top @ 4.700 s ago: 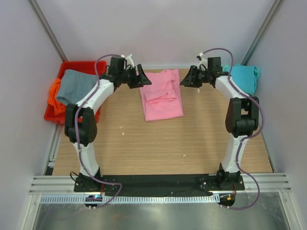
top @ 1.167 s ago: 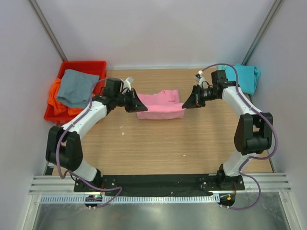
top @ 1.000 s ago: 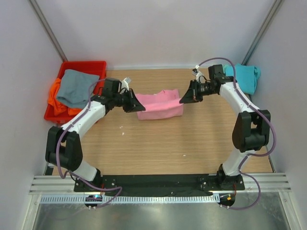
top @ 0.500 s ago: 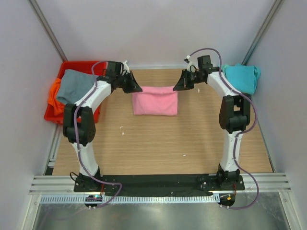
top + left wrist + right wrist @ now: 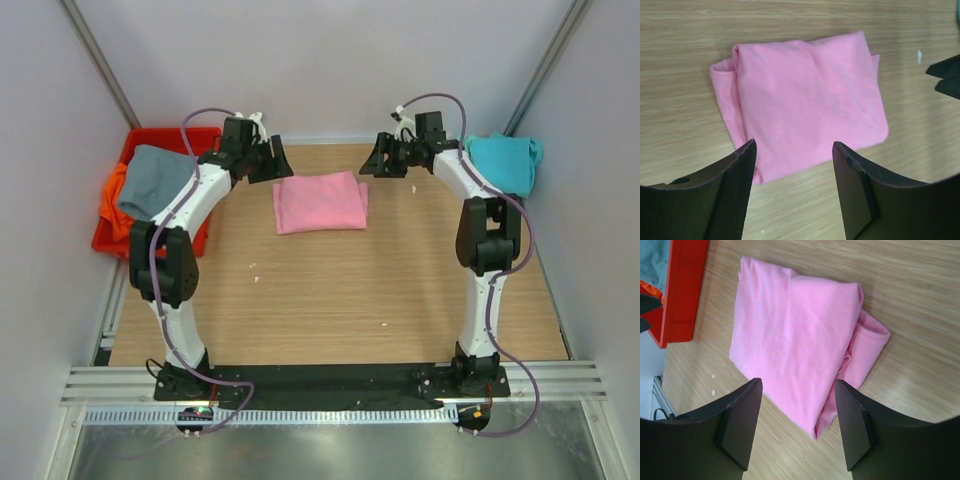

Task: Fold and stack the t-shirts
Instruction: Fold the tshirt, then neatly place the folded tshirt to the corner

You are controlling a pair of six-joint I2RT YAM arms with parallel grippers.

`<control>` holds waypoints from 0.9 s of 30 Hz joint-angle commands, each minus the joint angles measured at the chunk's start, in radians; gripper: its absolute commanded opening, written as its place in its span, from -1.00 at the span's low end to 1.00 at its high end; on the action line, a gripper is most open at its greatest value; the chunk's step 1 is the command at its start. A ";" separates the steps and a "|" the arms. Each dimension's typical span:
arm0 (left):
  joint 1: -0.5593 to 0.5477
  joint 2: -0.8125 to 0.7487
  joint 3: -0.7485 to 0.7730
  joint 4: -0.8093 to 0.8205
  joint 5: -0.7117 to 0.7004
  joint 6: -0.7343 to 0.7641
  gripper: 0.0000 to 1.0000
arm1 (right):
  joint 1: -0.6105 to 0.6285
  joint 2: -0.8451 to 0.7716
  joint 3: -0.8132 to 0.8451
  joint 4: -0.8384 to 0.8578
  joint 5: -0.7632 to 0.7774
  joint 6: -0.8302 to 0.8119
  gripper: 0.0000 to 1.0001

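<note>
A pink t-shirt (image 5: 320, 201) lies folded into a flat rectangle at the back middle of the wooden table; it also shows in the left wrist view (image 5: 805, 97) and the right wrist view (image 5: 795, 335). My left gripper (image 5: 277, 160) hovers open just off its back left corner, nothing between its fingers (image 5: 737, 190). Off the back right corner my right gripper (image 5: 372, 160) is open too and empty. A teal t-shirt (image 5: 505, 160) lies folded at the back right. A grey t-shirt (image 5: 155, 180) rests on an orange t-shirt (image 5: 112, 200) in the red bin.
The red plastic bin (image 5: 110, 235) stands at the back left of the table; its rim also appears in the right wrist view (image 5: 682, 295). White walls enclose the table on three sides. A few small white specks (image 5: 257, 268) lie on the wood.
Both grippers carried the front edge of the pink t-shirt back over itself, folding it in half, then opened and let go. They now hover behind the shirt.
</note>
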 commanded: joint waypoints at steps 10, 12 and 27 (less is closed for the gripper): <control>-0.007 0.050 -0.052 0.152 0.292 -0.008 0.26 | -0.062 0.070 -0.061 -0.020 -0.129 0.019 0.32; -0.009 0.075 -0.055 0.159 0.301 -0.019 0.26 | -0.076 0.104 -0.054 0.000 -0.148 0.039 0.33; -0.067 0.210 -0.003 0.121 0.304 -0.002 0.23 | -0.091 0.296 0.049 0.141 -0.261 0.173 0.35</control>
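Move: Below and between the open hands lies the folded pink t-shirt, its middle about 8 cm right of the left hand, 5 cm back and 15 cm down; from the right hand it is some 11 cm left, 6 cm back and 12 cm down. The shirt's right edge sits about 1 cm left of the right hand and 6 cm back. The red bin stands roughly 28 cm left of the left hand and 3 cm back; the turquoise pile is about 32 cm right of the right hand, 2 cm farther out. Swinging down onto the pink t-shirt from above, the left hand first lifts about 4 cm, then sinks to end some 8 cm lower and 7 cm farther right, over the cloth, turning about 15 degrees clockwise. The right hand drops about 9 cm beside the shirt's far right corner, drifting slightly right and tipping its fingers. Both grippers stay open, and no touch can be made out. ##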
